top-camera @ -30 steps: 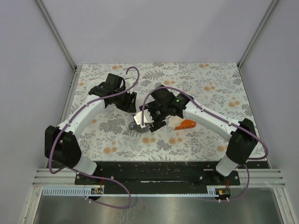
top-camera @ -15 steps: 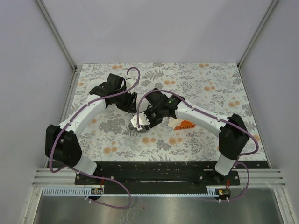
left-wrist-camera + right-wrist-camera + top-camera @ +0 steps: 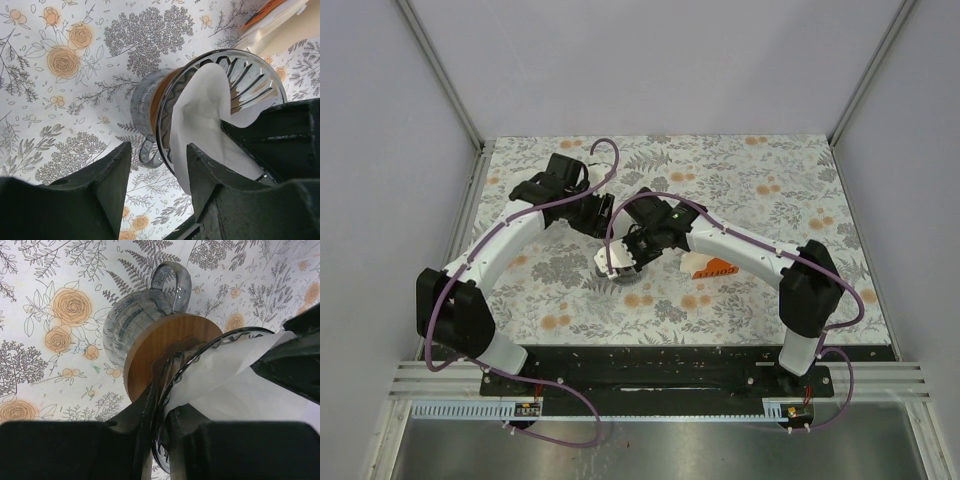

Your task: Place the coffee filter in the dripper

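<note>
The glass dripper with a wooden collar and a handle sits mid-table. A white coffee filter lies inside its ribbed cone, its edge sticking out past the rim. My right gripper is shut on the dripper's rim, one finger outside the glass and the other inside against the paper. It comes in from the right. My left gripper hovers just behind the dripper. Its fingers stand apart, and the tablecloth shows between them. Its right finger overlaps the filter's lower edge; I cannot tell whether it touches.
A flat packet with an orange label lies just right of the dripper and shows at the top right corner. The floral tablecloth covers the table. Metal frame posts line its left and right sides.
My right gripper has moved left onto the dripper and closed on its rim. The left arm has barely shifted.
</note>
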### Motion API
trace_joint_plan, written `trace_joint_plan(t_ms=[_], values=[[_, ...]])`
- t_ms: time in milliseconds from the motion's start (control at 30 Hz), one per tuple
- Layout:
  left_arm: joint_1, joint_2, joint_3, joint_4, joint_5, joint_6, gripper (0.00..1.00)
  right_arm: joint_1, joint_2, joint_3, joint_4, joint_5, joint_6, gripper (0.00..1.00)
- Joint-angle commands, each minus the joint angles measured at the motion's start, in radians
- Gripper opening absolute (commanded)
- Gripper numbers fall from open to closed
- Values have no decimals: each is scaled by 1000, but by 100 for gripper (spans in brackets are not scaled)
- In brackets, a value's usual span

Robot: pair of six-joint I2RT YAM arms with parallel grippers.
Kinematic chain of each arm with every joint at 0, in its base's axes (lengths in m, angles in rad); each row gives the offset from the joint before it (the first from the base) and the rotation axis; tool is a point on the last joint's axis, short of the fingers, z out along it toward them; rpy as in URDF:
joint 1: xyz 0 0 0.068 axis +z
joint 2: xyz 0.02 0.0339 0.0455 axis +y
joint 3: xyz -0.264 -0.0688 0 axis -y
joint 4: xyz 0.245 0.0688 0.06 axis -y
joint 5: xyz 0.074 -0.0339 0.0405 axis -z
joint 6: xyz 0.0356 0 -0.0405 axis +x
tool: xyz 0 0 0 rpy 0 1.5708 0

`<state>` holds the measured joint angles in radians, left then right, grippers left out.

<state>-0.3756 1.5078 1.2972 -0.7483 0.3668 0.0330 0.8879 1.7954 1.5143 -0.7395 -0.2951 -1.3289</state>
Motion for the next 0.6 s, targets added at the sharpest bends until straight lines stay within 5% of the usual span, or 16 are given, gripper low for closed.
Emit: trace_joint_plan(t_ms=[0,133,300,400,567], values=[[17,-12,73,0,35,15,52,11,15,24,-98,33,-4,5],[29,-23,62,-5,34,15,52,14,13,21,-101,27,-4,4],[29,-18,28,6,46,5,49,28,12,12,-60,40,33,36],[29,-17,16,12,52,4,48,34,12,7,-47,27,39,45],[29,-17,24,15,54,2,48,42,30,14,-40,17,40,41]])
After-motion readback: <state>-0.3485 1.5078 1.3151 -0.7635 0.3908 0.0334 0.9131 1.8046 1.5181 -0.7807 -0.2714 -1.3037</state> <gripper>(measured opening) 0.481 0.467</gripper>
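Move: The dripper, with the coffee filter already in it, is centred about 3 cm ahead of my right hand, 3 cm to its left and 3 cm lower; my right fingers are nearly shut on the near rim. From my left hand it lies some 4 cm back, 4 cm right and 5 cm down. The carafe stands under it, its middle about 10 cm below my right hand. The orange filter box is roughly 17 cm right of my right hand and 2 cm back. I hold my right pinch on the dripper's rim and the filter edge for an instant, then open those fingers about halfway, letting go while the hand eases back about 1 cm and down slightly less. My left hand bobs up 1 cm and sinks part of the way back, its half-open fingers still astride the opposite side of the rim, one inside by the filter. ##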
